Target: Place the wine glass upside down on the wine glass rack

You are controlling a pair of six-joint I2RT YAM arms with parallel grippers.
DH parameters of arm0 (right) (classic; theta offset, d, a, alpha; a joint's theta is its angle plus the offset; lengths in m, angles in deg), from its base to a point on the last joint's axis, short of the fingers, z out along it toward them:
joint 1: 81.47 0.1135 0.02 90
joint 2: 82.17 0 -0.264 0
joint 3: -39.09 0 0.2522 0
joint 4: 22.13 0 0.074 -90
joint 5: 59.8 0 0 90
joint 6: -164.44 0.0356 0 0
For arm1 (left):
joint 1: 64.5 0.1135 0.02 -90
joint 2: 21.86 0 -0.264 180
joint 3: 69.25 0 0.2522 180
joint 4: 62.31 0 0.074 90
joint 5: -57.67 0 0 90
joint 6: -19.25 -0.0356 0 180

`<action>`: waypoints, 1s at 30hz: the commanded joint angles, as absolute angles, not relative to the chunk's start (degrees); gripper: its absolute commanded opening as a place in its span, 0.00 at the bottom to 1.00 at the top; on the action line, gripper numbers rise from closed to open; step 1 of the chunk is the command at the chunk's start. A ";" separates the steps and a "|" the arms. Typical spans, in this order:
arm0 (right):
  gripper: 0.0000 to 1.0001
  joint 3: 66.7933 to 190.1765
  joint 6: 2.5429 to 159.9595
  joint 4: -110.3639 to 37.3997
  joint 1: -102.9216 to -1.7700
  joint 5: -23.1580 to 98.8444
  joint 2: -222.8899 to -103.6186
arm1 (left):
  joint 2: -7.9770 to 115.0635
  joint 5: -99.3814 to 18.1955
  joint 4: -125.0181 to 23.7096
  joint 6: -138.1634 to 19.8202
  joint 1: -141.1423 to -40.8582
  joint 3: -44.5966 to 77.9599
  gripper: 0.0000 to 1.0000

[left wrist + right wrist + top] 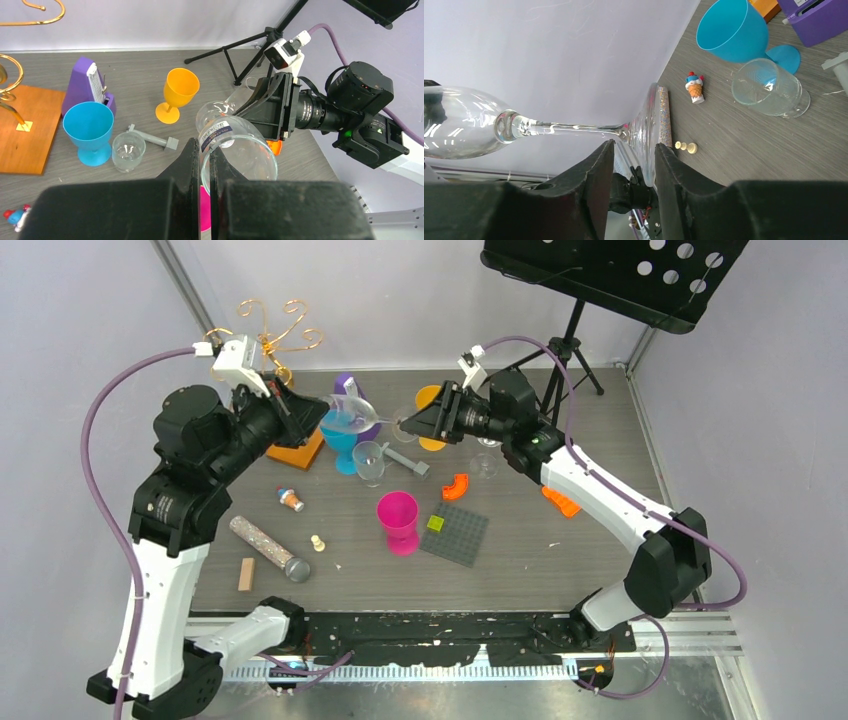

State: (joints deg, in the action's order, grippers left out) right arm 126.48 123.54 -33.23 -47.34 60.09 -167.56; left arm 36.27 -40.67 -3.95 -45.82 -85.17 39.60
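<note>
The clear wine glass (372, 420) hangs level above the table between both arms. My left gripper (204, 148) is shut on the rim of its labelled bowl (239, 145). My right gripper (634, 146) is open and straddles the foot (649, 127): the foot lies against the right finger, and a gap shows at the left finger. The stem (574, 128) runs left to the bowl (459, 125). The wine glass rack (280, 332), gold wire scrolls on an orange base (25, 132), stands at the back left, behind my left gripper (318, 416).
Below the glass stand a blue goblet (340, 443), a clear tumbler (369, 462), a grey bolt (405, 460) and a pink cup (397, 520). An orange goblet (430, 400) and a purple metronome (345, 386) sit behind. The black music stand (620, 270) rises at the back right.
</note>
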 commanded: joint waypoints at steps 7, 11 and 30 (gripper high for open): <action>0.09 128.53 123.71 -27.56 -47.19 61.04 -167.86 | 35.06 -43.18 -13.67 -44.78 -85.40 38.26 0.12; 0.05 128.04 120.50 -29.26 -47.24 56.50 -165.01 | 33.37 -42.79 -14.77 -44.59 -85.33 36.37 0.36; 0.05 123.63 88.34 -28.63 -53.57 39.94 -151.71 | 30.87 -41.17 -12.95 -49.98 -85.33 38.27 0.65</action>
State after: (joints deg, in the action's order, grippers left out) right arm 123.26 101.92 -34.72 -53.83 41.67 -154.88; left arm 31.19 -39.91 -11.58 -46.98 -85.17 36.13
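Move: Right between the still-open right fingers sits the wine glass's foot. The yellow goblet stands roughly 14 cm ahead and 5 cm right of the right hand, the blue goblet about 8 cm ahead and 15 cm left, and the clear flute 9 cm ahead and 18 cm right, all some 23 cm lower. From the left hand, which pinches the rim, the foot lies about 13 cm right, 5 cm ahead and 11 cm lower. Closing on the glass's foot, the right fingers pinch it in place while the left fingers open wide and let go of the rim. The right hand then carries the glass about 10 cm right, with roughly 5 cm each of rise and forward travel, turning some 25 degrees clockwise and rolling; the left lifts about 3 cm, fingertips tipping up. ##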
